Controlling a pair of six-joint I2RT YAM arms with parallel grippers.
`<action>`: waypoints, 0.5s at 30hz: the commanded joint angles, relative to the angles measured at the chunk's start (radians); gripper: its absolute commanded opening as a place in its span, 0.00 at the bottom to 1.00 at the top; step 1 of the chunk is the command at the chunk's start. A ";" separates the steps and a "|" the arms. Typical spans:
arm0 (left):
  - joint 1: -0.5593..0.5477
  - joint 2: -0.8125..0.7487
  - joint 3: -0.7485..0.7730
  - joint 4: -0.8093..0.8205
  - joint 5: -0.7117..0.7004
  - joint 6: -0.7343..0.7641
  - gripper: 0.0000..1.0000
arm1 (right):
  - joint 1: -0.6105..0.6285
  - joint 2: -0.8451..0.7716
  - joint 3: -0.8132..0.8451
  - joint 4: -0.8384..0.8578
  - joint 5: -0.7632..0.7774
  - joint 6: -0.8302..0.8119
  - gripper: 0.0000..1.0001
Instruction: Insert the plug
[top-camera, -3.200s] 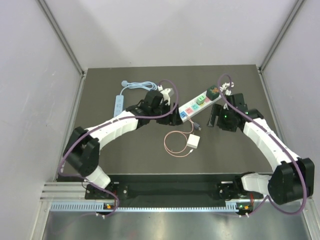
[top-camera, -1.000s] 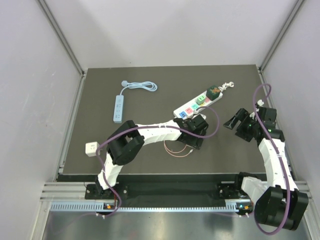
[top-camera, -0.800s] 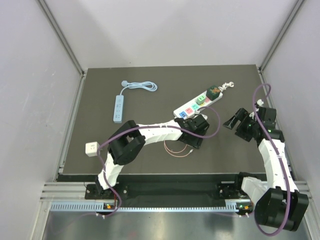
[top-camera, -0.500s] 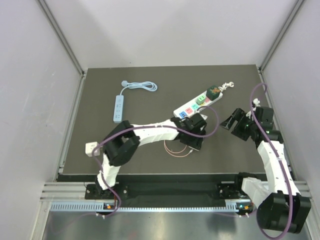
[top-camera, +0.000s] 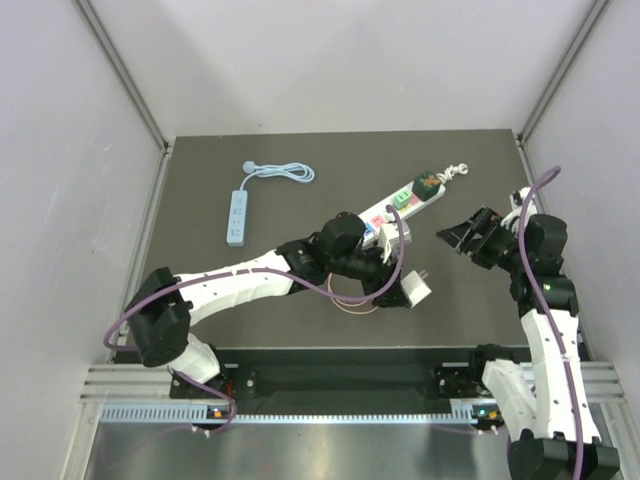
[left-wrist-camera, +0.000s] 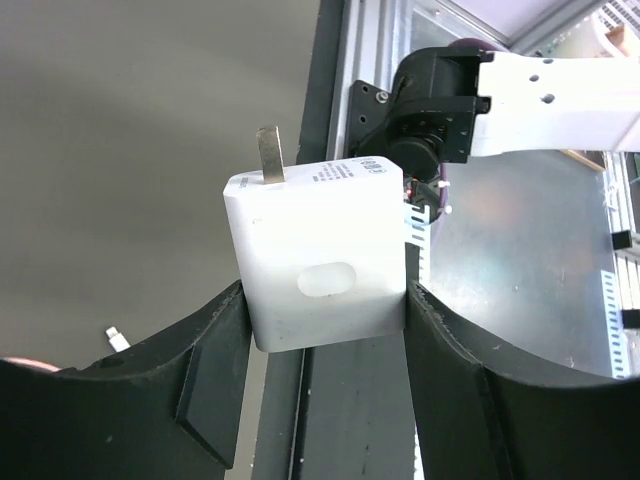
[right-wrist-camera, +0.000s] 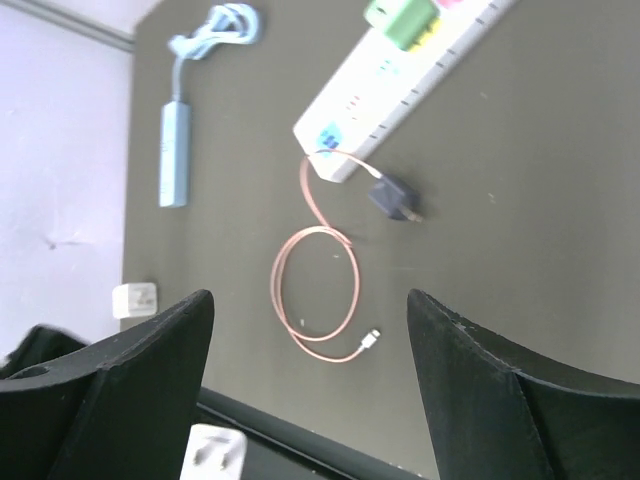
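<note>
My left gripper (left-wrist-camera: 325, 296) is shut on the plug (left-wrist-camera: 315, 250), a white block held by its sides with one metal prong showing at its far edge. From above, the plug (top-camera: 415, 291) hangs over the mat near the front, below the white power strip (top-camera: 400, 205) with coloured sockets. My right gripper (top-camera: 462, 232) is open and empty, off the strip's right end. In the right wrist view its fingers frame the mat, with the power strip (right-wrist-camera: 400, 70) at the top and the plug (right-wrist-camera: 215, 452) at the bottom left.
A pink cable (top-camera: 345, 298) lies coiled under the left arm, and a dark adapter (right-wrist-camera: 392, 197) sits beside the strip. A pale blue power strip (top-camera: 236, 217) with its cord lies at the back left. A green plug (top-camera: 426, 183) sits in the strip's far end.
The left gripper closed on the white plug, lifted it off the mat and carried it right and forward. The right arm rose and shifted slightly, its gripper still open.
</note>
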 joint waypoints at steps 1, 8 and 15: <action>0.005 -0.036 -0.004 0.120 0.077 0.066 0.00 | 0.009 -0.043 0.049 0.087 -0.080 0.025 0.77; 0.005 -0.042 0.009 0.054 -0.068 0.130 0.00 | 0.009 -0.071 0.117 0.034 -0.068 0.041 0.78; 0.109 0.013 0.148 -0.035 -0.313 -0.312 0.00 | 0.011 -0.084 0.100 0.003 -0.005 -0.009 0.77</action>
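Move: In the left hand is the white plug; the free sockets of the white power strip lie about 25 cm ahead, 3 cm to the left and some 18 cm below. The green plug on the strip is roughly 29 cm ahead and 4 cm right, and the grey USB charger 18 cm straight ahead on the table. The pink cable loop lies 8 cm ahead, 9 cm left. From the right hand, the free sockets are about 14 cm ahead, 12 cm left and 19 cm below. Carrying the white plug in still-closed fingers, the left hand hangs almost in place at first, then sweeps forward about 5 cm at nearly level height towards the power strip, gathering speed, while its fingers swing counter-clockwise some 15 degrees from pointing right. The empty, open right hand rises about 5 cm, its fingers tipping up a little. ##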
